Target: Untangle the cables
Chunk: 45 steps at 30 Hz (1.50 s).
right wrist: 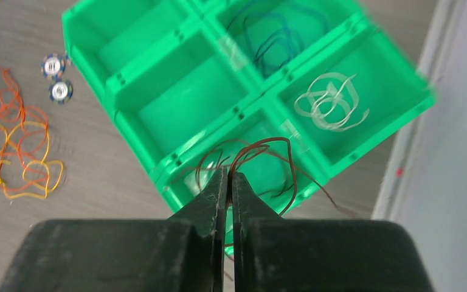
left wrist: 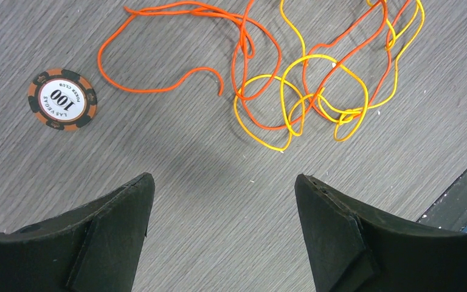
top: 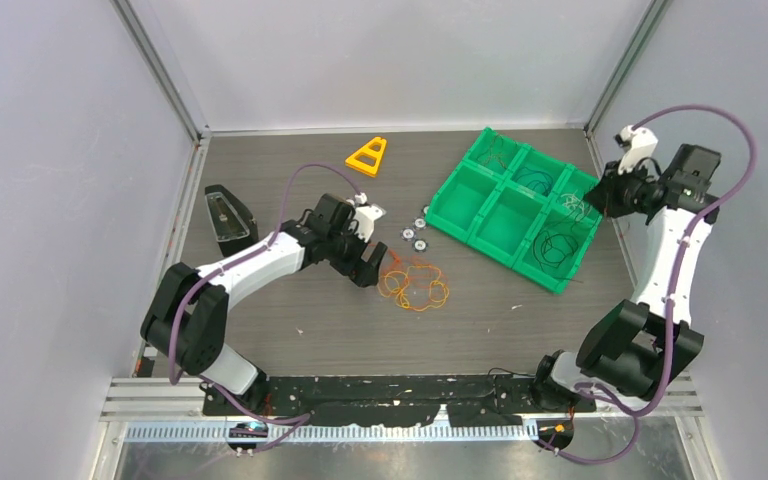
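Observation:
The cables lie as a loose tangle (top: 415, 285) on the table: an orange cable (left wrist: 158, 90) and a yellow cable (left wrist: 280, 148) looped through each other. My left gripper (left wrist: 224, 177) (top: 370, 268) stands open just left of the tangle, with only bare table between its fingers. Over the green bin's right side, my right gripper (right wrist: 230, 171) (top: 602, 200) is shut on a thin dark brown cable (right wrist: 289, 176). That cable's loops hang into the near right compartment (top: 557, 245).
The green six-compartment bin (top: 457, 215) holds a white cable (right wrist: 331, 103) and a dark blue cable (right wrist: 273, 33) in separate compartments. Poker chips (top: 418, 236) lie between tangle and bin, one (left wrist: 62, 99) near my left fingers. A yellow triangle (top: 368, 155) and a black block (top: 228, 218) sit further left.

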Tool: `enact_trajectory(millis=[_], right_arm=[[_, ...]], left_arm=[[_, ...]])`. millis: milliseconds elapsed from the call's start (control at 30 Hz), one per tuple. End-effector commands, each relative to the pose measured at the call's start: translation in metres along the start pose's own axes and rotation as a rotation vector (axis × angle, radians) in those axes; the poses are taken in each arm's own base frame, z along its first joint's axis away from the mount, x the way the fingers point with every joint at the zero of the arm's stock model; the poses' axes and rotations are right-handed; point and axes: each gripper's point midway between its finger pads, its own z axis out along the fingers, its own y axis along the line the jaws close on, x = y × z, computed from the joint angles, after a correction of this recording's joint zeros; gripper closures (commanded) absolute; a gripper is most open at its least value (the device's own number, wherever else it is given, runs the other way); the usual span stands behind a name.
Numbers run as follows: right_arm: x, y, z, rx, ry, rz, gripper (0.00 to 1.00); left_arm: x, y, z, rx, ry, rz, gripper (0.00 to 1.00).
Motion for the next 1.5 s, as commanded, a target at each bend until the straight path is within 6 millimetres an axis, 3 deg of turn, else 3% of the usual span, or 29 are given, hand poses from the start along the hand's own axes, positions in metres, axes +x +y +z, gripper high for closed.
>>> enact_trajectory(millis=[0,200,433,700,733,800,833,933,967,1100,1167,1267,1333,1467], right_arm=[[0.036,0.006,0.018,-0.026,0.074,-0.007,0.94],[0.067,0.005,0.062,-0.073,0.184,0.039,0.95],[0.095,-0.017,0.104,0.019,0.270,-0.028,0.95],[0.139,-0.009,0.114,-0.020,0.361,-0.074,0.94],[0.141,-0.008,0.115,-0.022,0.365,-0.080,0.93],[0.143,-0.004,0.115,-0.040,0.369,-0.078,0.81],[0.138,-0.004,0.115,-0.042,0.362,-0.081,0.70],[0.117,0.008,0.101,-0.083,0.349,-0.068,0.54],[0.101,0.008,0.096,-0.082,0.326,-0.078,0.50],[0.053,0.032,0.058,-0.137,0.258,-0.105,0.36],[0.041,0.039,0.038,-0.145,0.258,-0.135,0.29],[0.040,0.041,0.008,-0.135,0.309,-0.143,0.19],[0.046,0.031,-0.008,-0.097,0.347,-0.102,0.18],[0.075,0.006,-0.037,0.001,0.437,0.097,0.25]], left_arm=[[-0.010,0.000,-0.009,0.001,-0.037,0.009,0.13],[-0.005,0.005,-0.010,-0.011,-0.032,-0.003,0.13],[-0.002,0.012,-0.008,-0.020,-0.024,-0.022,0.13],[-0.006,0.019,-0.005,-0.026,-0.017,-0.045,0.13],[-0.006,0.020,-0.005,-0.027,-0.016,-0.045,0.13],[-0.005,0.021,-0.005,-0.028,-0.015,-0.047,0.13],[-0.004,0.021,-0.006,-0.028,-0.013,-0.048,0.13],[-0.003,0.021,-0.007,-0.029,-0.015,-0.047,0.13],[-0.002,0.021,-0.007,-0.028,-0.016,-0.047,0.13],[-0.001,0.019,-0.008,-0.019,-0.024,-0.049,0.13],[-0.002,0.018,-0.008,-0.014,-0.028,-0.050,0.13],[-0.005,0.016,-0.009,-0.005,-0.031,-0.053,0.13],[-0.008,0.015,-0.010,-0.003,-0.035,-0.051,0.13],[-0.012,0.012,-0.012,0.007,-0.050,-0.073,0.13]])
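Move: The dark brown cable is already in the right hand's closed fingers. The near-right bin of the green tray, where it is taken, has its middle about 24 cm below that hand, 1 cm ahead and 3 cm to the left. At the same depth, the white-cable bin is some 11 cm ahead and 2 cm right, the empty middle bin 8 cm ahead and 13 cm left. From the left hand, the near-right bin is about 39 cm right, 7 cm ahead and 7 cm below. The dark brown cable is lowered into the near-right bin by the right hand, which sinks about 19 cm while its fingers tip some 20 degrees further down. At the bottom the fingers open wide and let go, then the empty hand climbs straight back up about 16 cm, drawing back some 4 cm near the top. The open left hand eases about 2 cm left, away from the orange and yellow cables. ##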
